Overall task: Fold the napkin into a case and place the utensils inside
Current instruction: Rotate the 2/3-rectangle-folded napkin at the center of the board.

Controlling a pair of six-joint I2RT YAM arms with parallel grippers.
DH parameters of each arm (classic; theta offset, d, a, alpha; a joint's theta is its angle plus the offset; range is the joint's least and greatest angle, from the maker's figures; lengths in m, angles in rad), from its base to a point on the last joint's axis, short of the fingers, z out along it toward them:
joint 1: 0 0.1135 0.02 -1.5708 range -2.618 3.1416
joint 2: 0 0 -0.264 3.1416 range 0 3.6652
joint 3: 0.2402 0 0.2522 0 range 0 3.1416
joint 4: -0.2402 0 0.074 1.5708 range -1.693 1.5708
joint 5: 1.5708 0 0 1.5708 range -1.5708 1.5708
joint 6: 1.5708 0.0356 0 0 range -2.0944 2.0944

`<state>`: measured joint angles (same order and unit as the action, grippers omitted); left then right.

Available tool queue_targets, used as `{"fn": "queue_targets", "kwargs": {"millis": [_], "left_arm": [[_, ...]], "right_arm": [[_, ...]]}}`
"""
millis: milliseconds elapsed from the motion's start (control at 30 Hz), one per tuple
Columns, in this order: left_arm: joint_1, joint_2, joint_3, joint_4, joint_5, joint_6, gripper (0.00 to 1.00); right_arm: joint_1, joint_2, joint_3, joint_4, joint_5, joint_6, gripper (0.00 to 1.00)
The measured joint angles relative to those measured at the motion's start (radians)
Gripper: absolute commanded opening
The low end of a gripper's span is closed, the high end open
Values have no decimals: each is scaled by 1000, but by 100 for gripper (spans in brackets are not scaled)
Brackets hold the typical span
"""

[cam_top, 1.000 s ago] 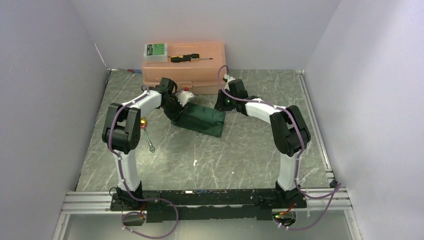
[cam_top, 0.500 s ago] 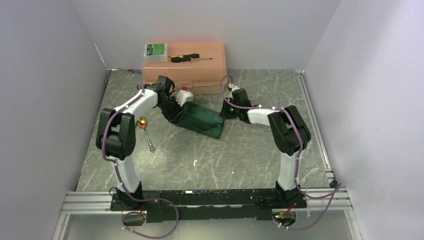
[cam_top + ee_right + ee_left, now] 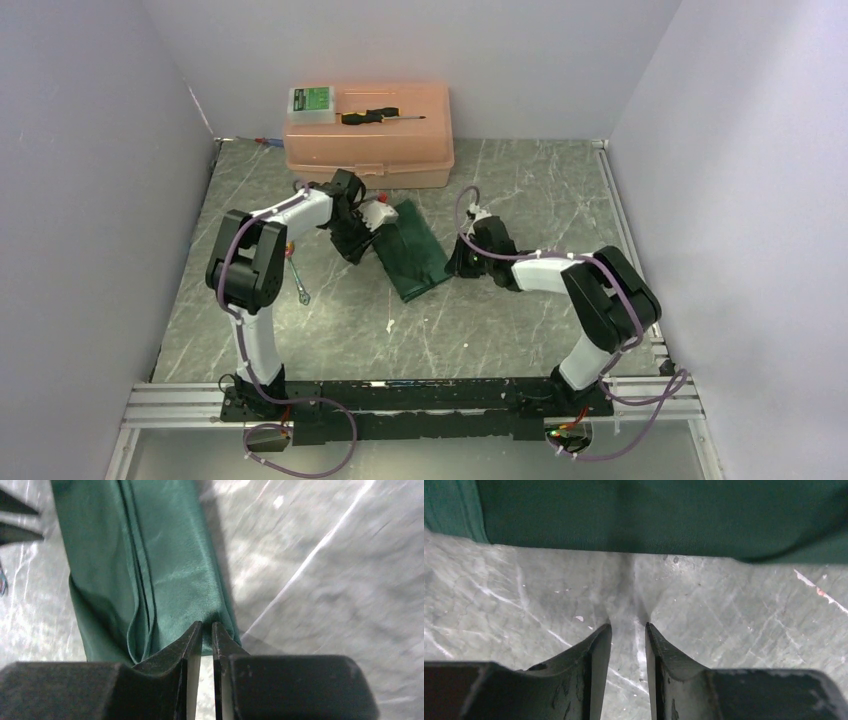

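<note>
The dark green napkin (image 3: 412,252) lies folded into a narrow strip on the marble table, its layered folds clear in the right wrist view (image 3: 170,565). My left gripper (image 3: 370,238) sits just off its left edge, jaws slightly apart and empty over bare table (image 3: 628,626), with the napkin (image 3: 649,515) just beyond the tips. My right gripper (image 3: 453,265) is at the strip's near right corner, jaws nearly closed with cloth between the tips (image 3: 207,624). A thin silver utensil (image 3: 299,283) lies right of the left arm. Its gold head is partly hidden behind that arm.
A peach toolbox (image 3: 368,135) stands at the back, close behind the left gripper. On it lie a green-labelled box (image 3: 312,102) and a black-handled screwdriver (image 3: 380,116). Grey walls close both sides. A small white fleck (image 3: 390,324) lies on the table in front.
The folded napkin was turned on the table, its right end toward the front. The left gripper has let go; the right arm has moved nearer and lower.
</note>
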<state>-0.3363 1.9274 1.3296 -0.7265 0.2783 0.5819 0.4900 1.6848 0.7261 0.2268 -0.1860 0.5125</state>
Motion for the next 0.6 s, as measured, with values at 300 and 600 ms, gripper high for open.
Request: {"fn": "queue_targets", "kwargs": {"millis": [300, 600], "left_arm": [[-54, 136, 175, 58, -50, -23, 36], [-134, 189, 254, 74, -28, -22, 36]], "right_arm": [[187, -148, -163, 5, 29, 113, 14], [296, -239, -210, -73, 5, 140, 24]]}}
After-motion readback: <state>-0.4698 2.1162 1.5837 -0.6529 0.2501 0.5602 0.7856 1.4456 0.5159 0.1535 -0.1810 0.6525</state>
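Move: The folded napkin's middle lies about 12 cm to the right of my left hand and 3 cm farther out, its near edge only some 4 cm off. From my right hand, whose fingertips are already down on the napkin's near right corner, the middle is about 8 cm left and 5 cm ahead. The spoon lies some 12 cm left of my left hand and 2 cm back; the white speck is 12 cm left and 15 cm back of my right hand. With my right fingertips still down on the napkin's right corner, I drag that corner straight back towards my base about 13 cm, drifting a little left and turning the hand slightly counter-clockwise. My left hand skims forward some 6 cm while going about 8 cm right at table height, to the napkin's far left corner, where a fingertip comes up against the edge. Neither gripper opens or closes. ##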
